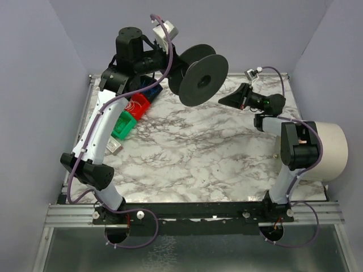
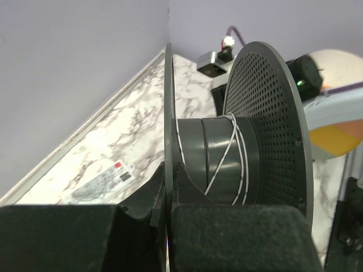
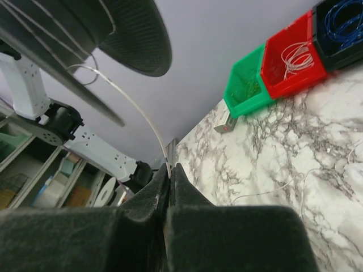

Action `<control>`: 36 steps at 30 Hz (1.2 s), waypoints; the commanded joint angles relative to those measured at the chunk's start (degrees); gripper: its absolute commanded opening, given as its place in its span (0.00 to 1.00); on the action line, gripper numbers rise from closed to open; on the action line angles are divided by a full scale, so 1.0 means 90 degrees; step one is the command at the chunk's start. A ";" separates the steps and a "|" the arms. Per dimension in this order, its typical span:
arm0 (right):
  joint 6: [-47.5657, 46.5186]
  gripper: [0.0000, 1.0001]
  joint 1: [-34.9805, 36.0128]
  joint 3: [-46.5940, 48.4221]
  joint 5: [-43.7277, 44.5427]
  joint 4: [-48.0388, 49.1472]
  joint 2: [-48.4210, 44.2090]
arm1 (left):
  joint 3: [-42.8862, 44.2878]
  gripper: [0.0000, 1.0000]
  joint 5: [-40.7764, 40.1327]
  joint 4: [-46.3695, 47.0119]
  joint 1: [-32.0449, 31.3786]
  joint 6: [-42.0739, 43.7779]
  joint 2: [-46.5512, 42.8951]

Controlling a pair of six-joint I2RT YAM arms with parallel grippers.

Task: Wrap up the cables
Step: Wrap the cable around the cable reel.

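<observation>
A big black two-flanged spool (image 1: 199, 75) is held in the air over the table's far side. My left gripper (image 2: 168, 173) is shut on the edge of its thin near flange (image 2: 169, 102). A few turns of thin white cable (image 2: 235, 153) cross the spool's dark hub. In the top view the left gripper (image 1: 170, 63) sits just left of the spool. My right gripper (image 1: 225, 101) is to the spool's right and lower. In its wrist view the right gripper (image 3: 170, 170) is shut on the white cable (image 3: 139, 110), which curves up to the spool (image 3: 125, 28).
Green (image 1: 123, 124), red (image 1: 139, 106) and blue (image 1: 151, 88) bins stand at the back left, the red one (image 3: 289, 62) holding white wire. A small labelled box (image 1: 115, 146) lies near them. A loose thin strand (image 3: 272, 190) lies on the marble. A large white roll (image 1: 330, 150) sits at the right edge.
</observation>
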 commanded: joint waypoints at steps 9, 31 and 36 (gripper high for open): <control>-0.0723 0.00 -0.0187 0.0243 -0.0909 -0.1526 -0.1556 | -0.0743 0.00 -0.1289 -0.0745 -0.0188 0.2335 -0.0412; 0.0497 0.00 0.1612 0.1611 -0.0594 -0.0805 -0.1044 | -0.1423 0.00 -0.5289 0.0300 -0.1549 0.0691 0.0419; -0.2247 0.01 0.2342 0.1354 -0.0472 -0.3621 -0.1437 | -0.1369 0.00 -0.5522 0.0360 -0.1555 0.0068 0.0515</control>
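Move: The reel hangs from my left fingers by its left flange; its middle is about 8 cm to my right and nearly level, with the flat protractor bag 16 cm ahead, 3 cm right, and the black box 20 cm ahead, 14 cm left, both some 44 cm below. From my right hand, holding the cable, the reel is about 7 cm left, 5 cm back and 14 cm up, the left gripper's fingertips 14 cm left, 4 cm back and 15 cm up. I carry the pinched cable end up about 11 cm while drawing back, then sweep my right hand some 10 cm left over the near side of the reel, close by the left gripper. Meanwhile my left hand keeps its pinch on the flange and lowers the reel about 12 cm, dipping its fingers some 20 degrees, then turning counter-clockwise and easing forward. ##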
